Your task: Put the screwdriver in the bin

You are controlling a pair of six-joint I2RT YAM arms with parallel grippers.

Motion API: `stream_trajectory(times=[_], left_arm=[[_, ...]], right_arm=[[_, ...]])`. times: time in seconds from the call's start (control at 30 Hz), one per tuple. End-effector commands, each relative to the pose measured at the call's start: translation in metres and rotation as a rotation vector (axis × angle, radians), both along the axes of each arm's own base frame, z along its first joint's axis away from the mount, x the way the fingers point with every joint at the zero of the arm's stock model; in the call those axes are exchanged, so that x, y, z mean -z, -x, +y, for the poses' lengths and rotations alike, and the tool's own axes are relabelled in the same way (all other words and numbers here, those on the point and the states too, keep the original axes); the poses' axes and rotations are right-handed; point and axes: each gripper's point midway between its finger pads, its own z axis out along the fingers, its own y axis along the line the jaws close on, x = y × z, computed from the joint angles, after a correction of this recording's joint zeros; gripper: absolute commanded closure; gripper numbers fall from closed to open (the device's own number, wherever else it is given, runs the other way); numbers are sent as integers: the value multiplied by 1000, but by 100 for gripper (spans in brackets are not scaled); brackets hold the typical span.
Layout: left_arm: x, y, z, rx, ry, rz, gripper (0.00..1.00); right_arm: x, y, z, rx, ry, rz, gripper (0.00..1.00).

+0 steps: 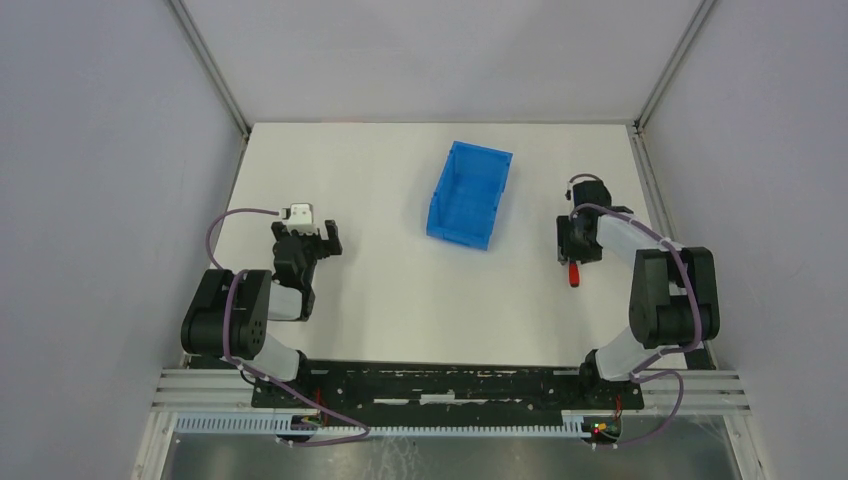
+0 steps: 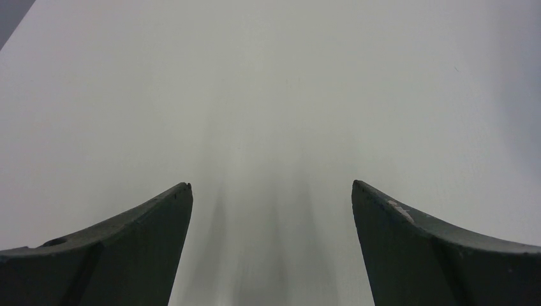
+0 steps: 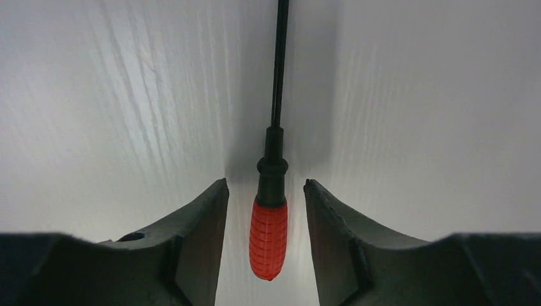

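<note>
The screwdriver [image 3: 268, 236] lies flat on the white table, its red ribbed handle toward the camera and its thin black shaft pointing away. My right gripper [image 3: 265, 182] is down over it, open, one finger on each side of the handle with a narrow gap on both sides. From above, the red handle of the screwdriver [image 1: 574, 275] pokes out below the right gripper [image 1: 575, 245] at the table's right side. The blue bin [image 1: 446, 190] stands mid-table, left of and beyond that gripper. My left gripper [image 1: 310, 240] stays at the left, open and empty [image 2: 271, 185].
The white table [image 1: 400, 300] is walled by grey panels on the left, the right and the back. Both arm bases sit on the black rail at the near edge. The right arm's cable loops above its wrist.
</note>
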Motion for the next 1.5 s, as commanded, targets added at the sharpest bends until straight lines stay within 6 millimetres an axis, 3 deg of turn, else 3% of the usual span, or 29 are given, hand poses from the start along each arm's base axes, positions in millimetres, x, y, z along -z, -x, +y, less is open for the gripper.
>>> stream_trajectory(times=[0.0,0.1,0.2,0.23,0.3,0.6,0.73,0.87,0.97,1.0,1.1,1.2,1.47], left_arm=[[-17,-9,2,-10,18,-64,0],[-17,-8,2,-10,18,-63,0],[-17,-9,2,-9,18,-63,0],[-17,-8,2,-9,18,-64,0],[-17,-9,2,-9,18,-64,0],[-17,-9,2,-9,18,-64,0],[-17,-9,2,-9,18,-64,0],[-17,-9,2,-10,18,-65,0],[-17,-8,2,-9,18,-64,0],[-17,-9,2,-8,18,-64,0],[-17,-8,2,-8,18,-63,0],[-17,-9,2,-9,19,-64,0],[-17,-8,2,-9,18,-63,0]], right_arm=[[17,3,0,7,-31,7,48],[29,13,0,0,-32,57,60],[30,18,2,-15,-42,87,94],[23,14,1,-17,-37,85,100],[4,8,0,-22,-29,81,100],[-123,-25,-8,-23,17,-55,100],[-160,-42,2,-10,-44,-160,100],[-187,-67,38,-32,-141,-271,100],[-209,-92,108,-137,-216,-372,100],[-218,-101,147,-197,-253,-406,100],[-226,-121,207,-279,-296,-431,100],[-208,-137,237,-289,-295,-426,100],[-136,-155,247,-233,-189,-383,100]])
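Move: Directly under the right hand lies the screwdriver, its middle roughly 1 cm ahead and 2 cm below, handle pointing back towards the base, with the fingers half open on either side of it near the black collar. The blue bin's middle is about 18 cm ahead and 24 cm to the left of this hand, roughly level with it. From the idle left hand, the screwdriver lies some 62 cm to the right, 5 cm back and 6 cm lower. Settling about 1.5 cm down and slightly back, the right hand shuts its fingers on the screwdriver's black collar. It lifts it steeply while easing forward, then swings about 25 cm left and further forward to the bin, finally sinking some 5 cm over it with the grip kept. On the way the wrist turns about 20 degrees counter-clockwise and the fingers tip forward by a similar amount. ##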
